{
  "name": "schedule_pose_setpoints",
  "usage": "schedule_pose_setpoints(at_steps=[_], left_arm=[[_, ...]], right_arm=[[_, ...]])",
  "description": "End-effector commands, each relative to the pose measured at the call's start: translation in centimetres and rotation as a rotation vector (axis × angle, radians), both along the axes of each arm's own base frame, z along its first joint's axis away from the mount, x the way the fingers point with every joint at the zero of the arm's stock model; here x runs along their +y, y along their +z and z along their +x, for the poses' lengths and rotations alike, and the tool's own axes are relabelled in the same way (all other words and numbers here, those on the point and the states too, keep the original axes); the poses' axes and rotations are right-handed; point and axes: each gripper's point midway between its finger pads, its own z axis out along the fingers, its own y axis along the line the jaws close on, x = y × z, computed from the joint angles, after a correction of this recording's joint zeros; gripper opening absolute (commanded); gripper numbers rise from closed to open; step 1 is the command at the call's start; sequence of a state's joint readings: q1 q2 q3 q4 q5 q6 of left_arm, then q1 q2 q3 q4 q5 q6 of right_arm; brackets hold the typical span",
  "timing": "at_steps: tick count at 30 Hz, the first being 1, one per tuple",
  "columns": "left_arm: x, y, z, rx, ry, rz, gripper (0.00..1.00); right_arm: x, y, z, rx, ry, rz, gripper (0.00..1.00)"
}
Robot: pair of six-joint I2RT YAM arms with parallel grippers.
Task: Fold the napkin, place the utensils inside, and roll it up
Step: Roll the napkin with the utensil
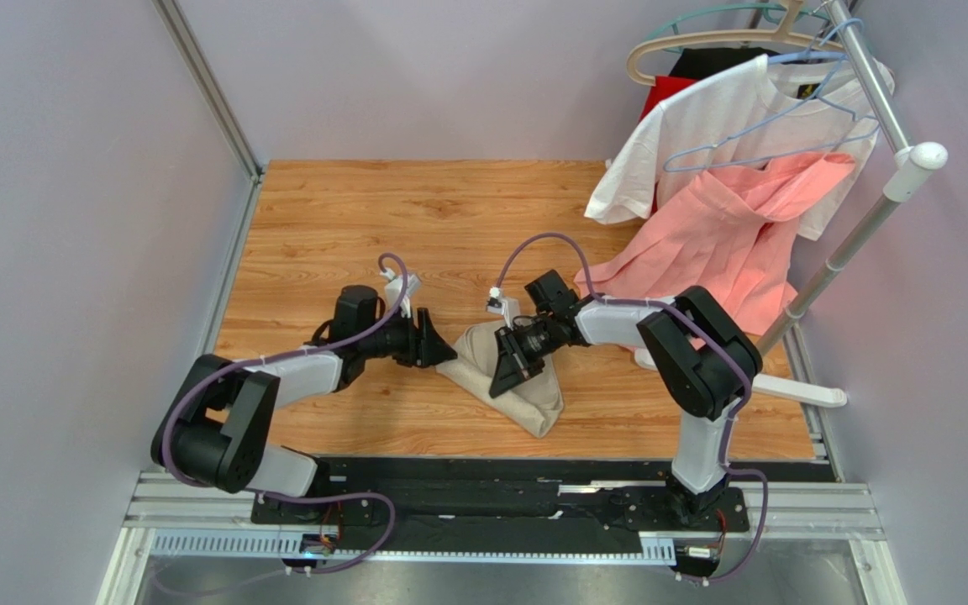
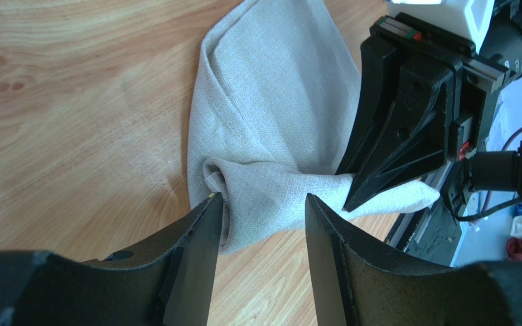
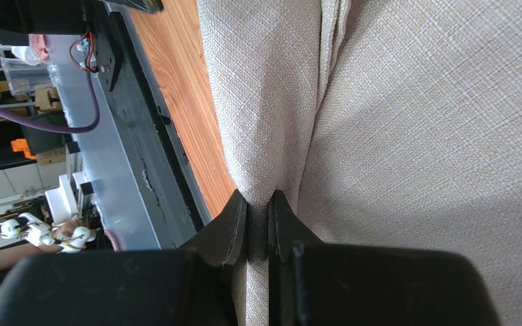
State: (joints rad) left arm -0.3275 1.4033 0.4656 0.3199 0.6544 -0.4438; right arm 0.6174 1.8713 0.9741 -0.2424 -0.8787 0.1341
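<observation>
The beige napkin (image 1: 533, 397) lies bunched and partly rolled on the wooden table (image 1: 363, 214), between the two arms. My right gripper (image 1: 503, 376) is shut on a fold of the napkin (image 3: 413, 136); in the right wrist view the cloth is pinched between the right gripper (image 3: 258, 204) tips. My left gripper (image 2: 260, 204) is open, its fingertips (image 2: 206, 210) on either side of the napkin's rolled end (image 2: 264, 190), the left tip touching cloth. In the left wrist view the right gripper (image 2: 352, 197) holds the same roll from the other side. The utensils are out of view.
A clothes rack (image 1: 874, 214) stands at the back right with a white T-shirt (image 1: 704, 132), a salmon-pink garment (image 1: 729, 240) and hangers (image 1: 704, 44). Grey walls close in the left and back. The arm bases' black rail (image 1: 502, 498) runs along the near edge.
</observation>
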Motion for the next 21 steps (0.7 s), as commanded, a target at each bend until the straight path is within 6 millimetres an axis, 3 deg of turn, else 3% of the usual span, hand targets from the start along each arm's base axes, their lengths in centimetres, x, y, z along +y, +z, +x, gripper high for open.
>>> schedule_pose_setpoints(at_steps=[1, 4, 6, 10, 11, 12, 14, 15, 16, 21], left_arm=[[-1.1, -0.1, 0.0, -0.042, -0.047, -0.017, 0.55], [-1.5, -0.4, 0.0, -0.034, -0.05, -0.014, 0.53], [-1.6, -0.3, 0.1, -0.04, -0.047, -0.019, 0.45], [-2.7, -0.3, 0.1, -0.037, -0.072, -0.021, 0.2], [-2.7, -0.9, 0.0, -0.013, -0.075, -0.013, 0.07], [-2.8, -0.9, 0.4, -0.009, -0.065, -0.002, 0.0], [-2.4, -2.4, 0.2, 0.058, -0.057, 0.051, 0.0], [-2.2, -2.5, 1.2, 0.057, -0.03, 0.085, 0.0], [-1.6, -3.4, 0.6, 0.107, -0.035, 0.134, 0.0], [-1.4, -4.3, 1.4, 0.189, -0.045, 0.212, 0.0]], right_arm=[[-0.5, -1.5, 1.4, -0.011, -0.02, -0.022, 0.0], [-0.6, -1.9, 1.7, -0.002, -0.023, -0.023, 0.0], [-0.8, -2.2, 1.9, -0.001, -0.027, -0.026, 0.0], [-0.9, -2.0, 2.5, -0.013, -0.042, -0.028, 0.0], [-0.9, -2.0, 2.6, -0.021, -0.047, -0.033, 0.01], [-0.9, -1.8, 2.8, -0.027, -0.053, -0.036, 0.04], [-1.0, -1.2, 3.3, -0.044, -0.072, -0.05, 0.23], [-1.0, -0.9, 3.4, -0.046, -0.084, -0.054, 0.42], [-0.9, 0.0, 3.6, -0.063, -0.092, -0.048, 0.51], [-1.9, 2.3, 4.5, -0.14, -0.185, -0.091, 0.61]])
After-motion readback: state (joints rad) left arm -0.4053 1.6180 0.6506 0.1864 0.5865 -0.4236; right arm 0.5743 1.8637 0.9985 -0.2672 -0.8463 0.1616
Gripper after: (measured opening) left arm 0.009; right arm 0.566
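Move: The napkin roll's left end lies about 2 cm to the right of the left hand's open fingers and some 3 cm below, roughly level fore-and-aft. The right hand already grips the roll near its mid-length; from that hand the left end is about 7 cm left and 4 cm forward, and the roll's other end 7 cm right and 5 cm back. The still unrolled part spreads about 4 cm to the right hand's right and 5 cm ahead. Down and to the right goes the left hand, about 3 cm lower in all, closing fully on the left end of the napkin roll, then edging roughly 2 cm forward with fingers shut. The right hand keeps its pinch while creeping forward, then opens late, letting go of the roll as it eases on, some 2 cm forward altogether. ##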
